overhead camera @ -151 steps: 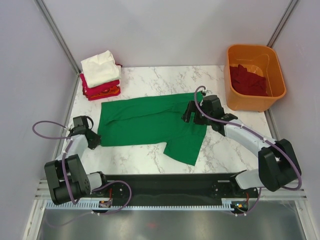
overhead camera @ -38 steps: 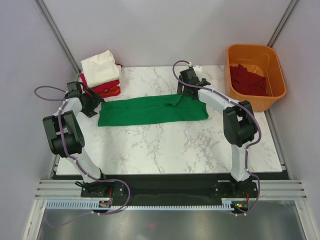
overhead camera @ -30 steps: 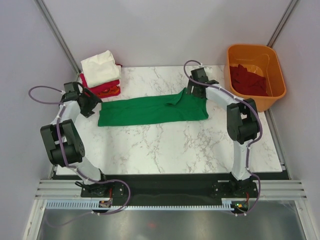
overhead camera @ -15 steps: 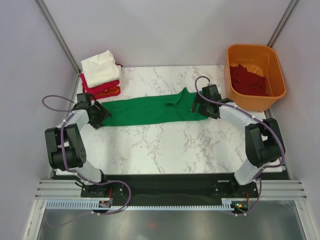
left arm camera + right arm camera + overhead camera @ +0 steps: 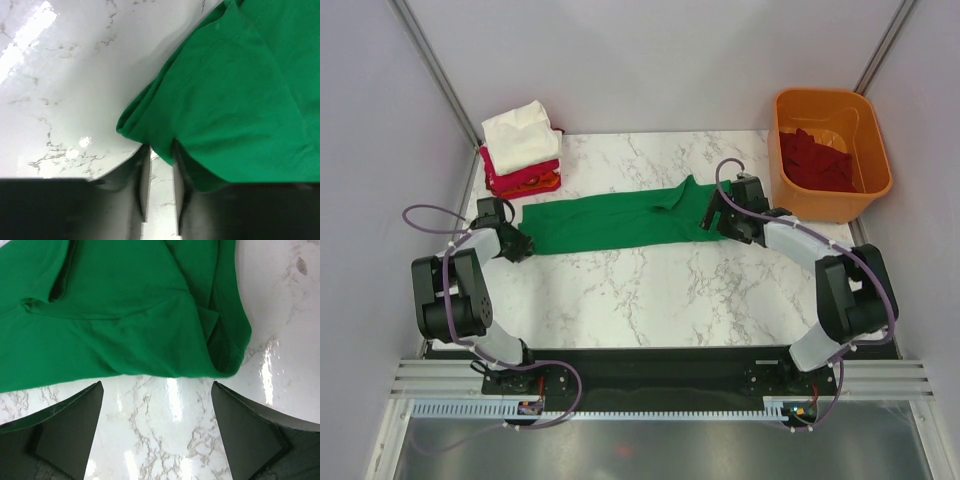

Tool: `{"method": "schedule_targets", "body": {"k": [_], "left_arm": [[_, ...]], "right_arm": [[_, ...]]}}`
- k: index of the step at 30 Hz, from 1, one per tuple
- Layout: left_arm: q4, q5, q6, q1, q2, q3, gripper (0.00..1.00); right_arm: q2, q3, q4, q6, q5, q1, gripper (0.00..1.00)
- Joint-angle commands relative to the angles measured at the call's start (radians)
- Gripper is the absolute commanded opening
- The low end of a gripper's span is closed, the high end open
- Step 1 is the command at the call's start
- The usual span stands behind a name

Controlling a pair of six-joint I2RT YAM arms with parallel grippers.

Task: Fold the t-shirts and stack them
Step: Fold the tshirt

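Observation:
A bright green t-shirt (image 5: 620, 220) lies folded into a long strip across the middle of the marble table. My left gripper (image 5: 515, 243) is at its left end, low on the table. In the left wrist view the fingers (image 5: 136, 172) stand narrow, and the shirt's near corner fold (image 5: 235, 90) lies at the still-closing tips of the left gripper (image 5: 159, 151). My right gripper (image 5: 713, 217) sits at the shirt's right end, wide open. The right wrist view shows the right gripper (image 5: 157, 386) just short of the cloth's (image 5: 115, 315) folded edge, bare marble between its fingers.
A stack of folded shirts stands at the back left: cream-white (image 5: 520, 135) on top, red (image 5: 515, 168) and orange (image 5: 538, 183) below. An orange plastic tub (image 5: 825, 98) at the back right holds dark maroon shirts (image 5: 815, 160). Grey walls close in both sides.
My left gripper has slid toward the near corner of the shirt's left end and is closing its jaws there. The right gripper has come from the back edge to the right end, still open.

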Motion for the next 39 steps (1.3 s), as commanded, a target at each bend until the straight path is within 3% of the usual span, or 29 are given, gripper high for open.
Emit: {"method": "schedule_targets", "body": {"k": [1, 4, 17, 27, 31, 35, 36, 38, 39], "left_arm": [[0.03, 0.003, -0.006, 0.001, 0.031, 0.019, 0.22], [0.032, 0.02, 0.008, 0.001, 0.034, 0.031, 0.21], [0.033, 0.035, 0.017, -0.003, 0.053, 0.03, 0.12], [0.038, 0.031, 0.019, -0.008, 0.053, 0.024, 0.15], [0.038, 0.037, 0.017, -0.009, 0.062, 0.03, 0.14], [0.038, 0.035, 0.02, -0.013, 0.056, 0.022, 0.11], [0.038, 0.034, 0.02, -0.013, 0.053, 0.021, 0.07], [0.037, 0.034, 0.019, -0.014, 0.047, 0.015, 0.02], [0.038, 0.035, 0.017, -0.017, 0.042, 0.012, 0.02]], "right_arm": [[0.101, 0.039, 0.108, 0.042, -0.046, -0.018, 0.93], [0.144, 0.056, 0.091, 0.053, -0.014, -0.019, 0.9], [0.08, -0.071, 0.063, 0.078, 0.112, -0.055, 0.93], [-0.004, -0.127, 0.068, 0.064, 0.116, -0.065, 0.95], [0.034, -0.125, 0.082, 0.047, 0.113, -0.065, 0.9], [0.139, -0.127, 0.16, 0.059, 0.071, -0.067, 0.7], [0.155, -0.116, 0.168, 0.058, 0.063, -0.065, 0.52], [0.189, -0.098, 0.18, 0.052, 0.061, -0.065, 0.36], [0.198, -0.069, 0.18, 0.041, 0.069, -0.065, 0.22]]}}
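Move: The right hand, wide open, has the folded green t-shirt's near right corner about 4 cm to its right, 1 cm ahead and 6 cm below. The turned-up green flap lies some 13 cm ahead and 10 cm left, and the orange bin roughly 20 cm ahead and 30 cm right. The left fingers, partly shut, already straddle the shirt's near left corner, at the hand point; the shirt stack stands about 27 cm ahead of them. The right fingers come to pinch the t-shirt's near right corner: the hand drops about 4 cm, slides some 4 cm right close to the table, turning about 10 degrees clockwise and easing back, then nudges forward and slightly down as it closes. Meanwhile the left fingers finish shutting on the near left corner, creeping about 1.5 cm forward. ##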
